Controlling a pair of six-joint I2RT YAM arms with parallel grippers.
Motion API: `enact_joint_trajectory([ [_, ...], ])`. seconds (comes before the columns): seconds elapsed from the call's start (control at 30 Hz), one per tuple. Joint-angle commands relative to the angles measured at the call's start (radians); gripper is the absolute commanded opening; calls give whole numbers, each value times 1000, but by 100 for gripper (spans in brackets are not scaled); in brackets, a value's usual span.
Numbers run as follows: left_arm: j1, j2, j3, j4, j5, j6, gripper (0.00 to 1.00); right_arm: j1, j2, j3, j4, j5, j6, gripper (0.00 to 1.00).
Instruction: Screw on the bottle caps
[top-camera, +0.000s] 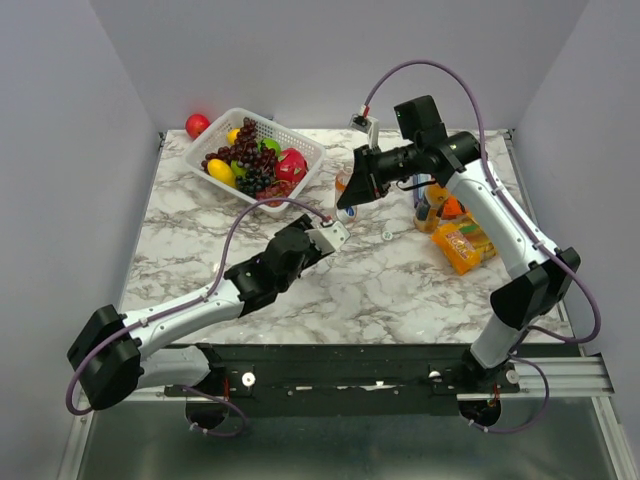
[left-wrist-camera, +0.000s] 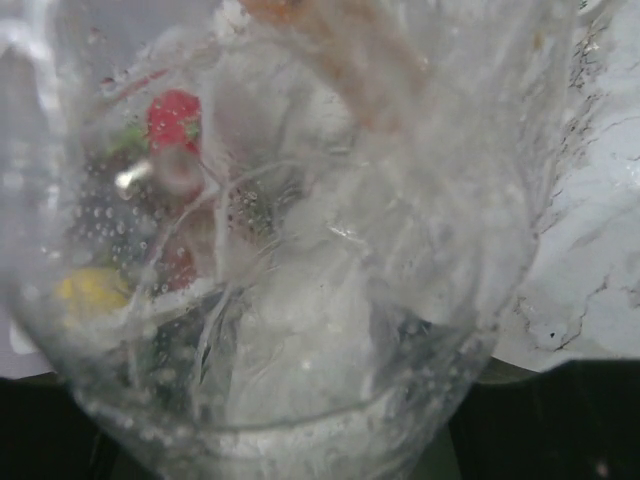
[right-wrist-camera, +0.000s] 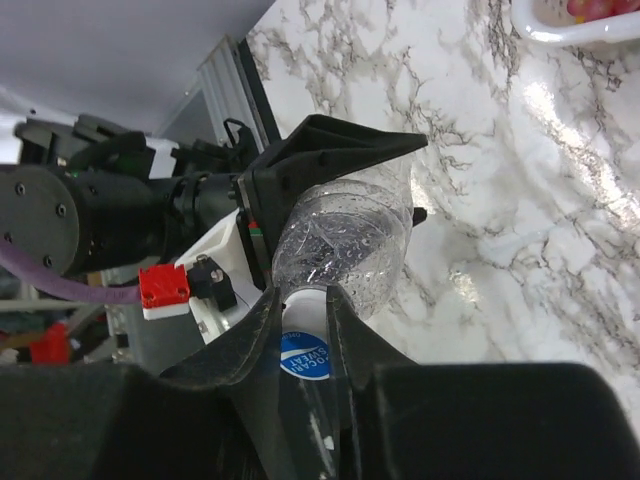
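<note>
My left gripper is shut on the clear bottle, which fills the left wrist view. In the right wrist view the same bottle lies tilted, with the left gripper's black fingers clamped round its body. My right gripper is shut on a white cap with a blue logo, which sits at the bottle's neck. From above, the right gripper meets the left one over the table's middle. An orange bottle stands just behind them. A second orange bottle stands to the right. A small loose cap lies on the marble.
A white basket of fruit stands at the back left, with a red apple behind it. Orange snack packets lie at the right, close to the right arm.
</note>
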Motion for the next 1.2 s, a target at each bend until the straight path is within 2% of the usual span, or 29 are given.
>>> enact_joint_trajectory([
  [0.0,-10,-46,29,184,-70,-63,0,-17,24,39,28,47,105,17],
  [0.1,0,-66,22,107,28,-111,0,-39,-20,78,129,82,52,47],
  [0.17,13,-91,15,86,132,-181,0,-51,-63,37,251,83,21,53],
  [0.27,42,-112,7,67,273,-260,0,-54,-170,-132,432,51,18,64],
  [0.37,48,-103,24,64,337,-303,0,-54,-195,-192,471,-11,41,74],
  [0.4,49,-100,32,67,370,-311,0,-54,-195,-200,476,-31,42,80],
  [0.57,74,-80,53,69,458,-337,0,-51,-241,-301,640,-121,70,84],
  [0.73,100,-66,76,78,501,-384,0,-40,-227,-295,628,-149,44,84],
  [1.17,117,-32,136,67,625,-375,0,-7,-197,-306,634,-181,19,84],
])
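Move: The bottle cap, on the neck of the clear bottle, is already pinched at the right fingertips, so it lies right at that hand point. The orange-label bottle stands about 10 cm beyond the cap and some 9 cm lower; a loose white cap lies about 8 cm right, 5 cm ahead and 20 cm below; the amber bottle is roughly 16 cm right, 7 cm ahead and 12 cm below. From the left hand, holding the clear bottle's body, the cap is about 8 cm right and 4 cm up. The right hand lets go of the bottle cap: still closed on it at first, it goes up and about 3 cm forward, then spreads its fingers wide as it draws back the same 3 cm and keeps rising to some 6.5 cm up, the fingers tilting nearer level and the hand rolling back some 20 degrees against the twist it has just made. The left hand keeps its grip on the clear bottle and carries it up, to its right and a little back, about 8 cm in all, while it rolls some 30 degrees so that the cap end tips upward. ##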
